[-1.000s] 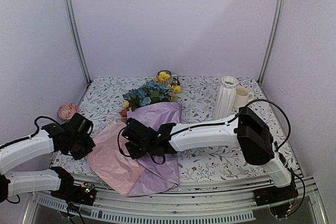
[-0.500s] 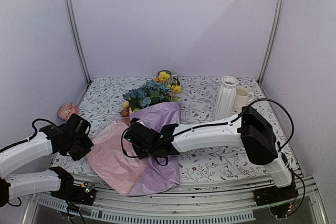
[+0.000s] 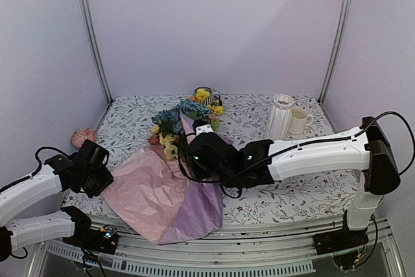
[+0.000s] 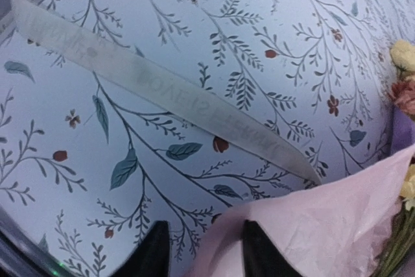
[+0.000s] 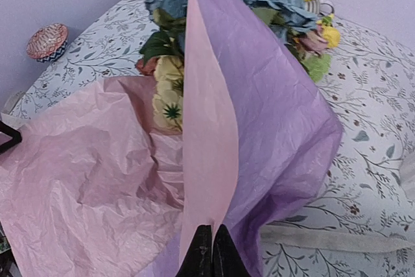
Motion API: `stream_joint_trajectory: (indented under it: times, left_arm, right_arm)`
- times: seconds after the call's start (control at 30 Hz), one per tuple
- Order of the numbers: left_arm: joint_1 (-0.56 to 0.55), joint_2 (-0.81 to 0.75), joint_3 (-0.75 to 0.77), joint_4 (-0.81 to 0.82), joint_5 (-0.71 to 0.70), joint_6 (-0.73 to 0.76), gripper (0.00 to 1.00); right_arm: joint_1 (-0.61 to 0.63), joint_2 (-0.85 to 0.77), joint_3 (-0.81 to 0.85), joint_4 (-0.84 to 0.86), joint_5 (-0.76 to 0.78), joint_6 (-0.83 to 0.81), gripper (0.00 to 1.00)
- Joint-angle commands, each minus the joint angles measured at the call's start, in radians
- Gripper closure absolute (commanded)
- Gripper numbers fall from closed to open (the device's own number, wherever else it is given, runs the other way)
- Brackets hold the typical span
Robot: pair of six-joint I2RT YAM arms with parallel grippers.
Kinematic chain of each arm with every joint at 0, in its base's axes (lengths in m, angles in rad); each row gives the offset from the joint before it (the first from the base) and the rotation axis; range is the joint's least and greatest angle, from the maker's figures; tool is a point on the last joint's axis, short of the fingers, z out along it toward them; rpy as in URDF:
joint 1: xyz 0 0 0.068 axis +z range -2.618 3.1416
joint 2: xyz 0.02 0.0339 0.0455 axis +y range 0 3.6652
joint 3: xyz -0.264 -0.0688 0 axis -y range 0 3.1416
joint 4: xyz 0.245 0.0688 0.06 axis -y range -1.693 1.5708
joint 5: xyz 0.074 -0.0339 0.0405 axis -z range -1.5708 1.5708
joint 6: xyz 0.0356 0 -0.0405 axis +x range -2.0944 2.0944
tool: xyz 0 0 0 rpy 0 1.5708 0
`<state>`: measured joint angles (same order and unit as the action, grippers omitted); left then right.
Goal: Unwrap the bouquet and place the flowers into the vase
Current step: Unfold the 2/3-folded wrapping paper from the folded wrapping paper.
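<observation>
The bouquet's paper (image 3: 152, 196) lies spread near the front edge, pink on the left and lilac on the right. My right gripper (image 5: 212, 250) is shut on the edge of a lilac-pink flap (image 5: 259, 102) and holds it upright. Behind the flap lie the flowers (image 5: 170, 92), blue, yellow and pink, with their heads toward the back (image 3: 185, 116). My left gripper (image 4: 204, 251) stands open at the paper's pink left corner (image 4: 311, 225), which lies between its fingers. The cream ribbon (image 4: 162, 89) lies loose on the cloth. The white ribbed vase (image 3: 280, 120) stands at the back right.
A cream mug (image 3: 299, 120) stands just right of the vase. A striped cup (image 3: 205, 95) holding yellow blooms is at the back centre. A small patterned bowl (image 3: 82, 137) sits at the left edge. A second strip of ribbon (image 5: 337, 239) lies beside the lilac sheet.
My right gripper shut on the paper's edge and lifted the flap up and rightward, uncovering yellow blooms. My left gripper opened at the pink corner.
</observation>
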<state>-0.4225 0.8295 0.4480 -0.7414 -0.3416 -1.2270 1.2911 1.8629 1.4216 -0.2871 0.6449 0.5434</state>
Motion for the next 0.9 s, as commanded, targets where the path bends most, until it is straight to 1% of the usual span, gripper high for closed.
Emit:
stream_joint_trajectory:
  times: [0.0,0.17,0.23,0.33,0.43,0.5,0.6,0.67,0.73,0.77,0.8,0.87]
  left_arm:
    - [0.012,-0.04,0.069,-0.071,-0.062,-0.003,0.49]
    - [0.014,-0.079,0.153,-0.122,-0.105,0.012,0.37]
    - [0.014,-0.09,0.2,-0.14,-0.134,0.034,0.35]
    - [0.016,-0.104,0.26,-0.126,-0.152,0.11,0.34]
    - [0.016,-0.114,0.304,-0.058,-0.113,0.257,0.34]
    - [0.016,-0.12,0.324,0.012,-0.04,0.377,0.34]
    - [0.015,-0.127,0.337,0.127,0.156,0.539,0.34]
    - [0.014,-0.124,0.33,0.204,0.313,0.599,0.34]
    - [0.013,-0.107,0.303,0.292,0.487,0.628,0.34]
    - [0.01,-0.09,0.281,0.348,0.57,0.633,0.34]
    - [0.001,-0.063,0.26,0.419,0.647,0.626,0.34]
    - [-0.03,0.028,0.226,0.5,0.729,0.603,0.34]
  right_arm:
    - [-0.005,-0.133,-0.136,0.004,0.108,0.098,0.96]
    - [-0.035,-0.282,-0.301,-0.042,0.134,0.237,0.94]
    - [-0.044,-0.341,-0.363,-0.062,0.147,0.303,0.91]
    - [-0.053,-0.423,-0.45,-0.084,0.158,0.375,0.87]
    - [-0.055,-0.493,-0.531,-0.104,0.152,0.421,0.82]
    - [-0.055,-0.527,-0.561,-0.153,0.154,0.455,0.82]
    - [-0.056,-0.574,-0.586,-0.246,0.168,0.52,0.82]
    - [-0.057,-0.613,-0.599,-0.299,0.178,0.556,0.82]
    - [-0.057,-0.649,-0.611,-0.31,0.17,0.565,0.82]
    - [-0.057,-0.669,-0.617,-0.277,0.154,0.521,0.8]
    - [-0.058,-0.69,-0.62,-0.233,0.122,0.47,0.72]
    - [-0.063,-0.726,-0.618,-0.15,0.05,0.337,0.61]
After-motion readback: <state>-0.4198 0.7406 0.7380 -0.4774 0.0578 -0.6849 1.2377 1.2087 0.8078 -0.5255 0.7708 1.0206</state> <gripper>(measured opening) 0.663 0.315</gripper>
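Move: The lifted purple-pink flap of wrapping paper is already in the right fingers. Bare table for it lies about 20 cm to their right and 15 below, and the vase some 15 cm ahead and 27 right. The flower heads are roughly 26 cm ahead, 4 left and lower. From the left hand, at the pink sheet's outer edge, the flowers are about 30 cm ahead and 23 right; the sheet's middle is level with it, some 14 cm right. The raised flap of wrapping paper is swept to the right off the stems by the right hand, which travels some 21 cm almost level, turning clockwise, while its fingers part and the paper comes out of them. The left hand opens further, comes free of the pink edge and rises about 18 cm, then swings right and forward towards the flowers, its fingers tipping up and turning clockwise. ##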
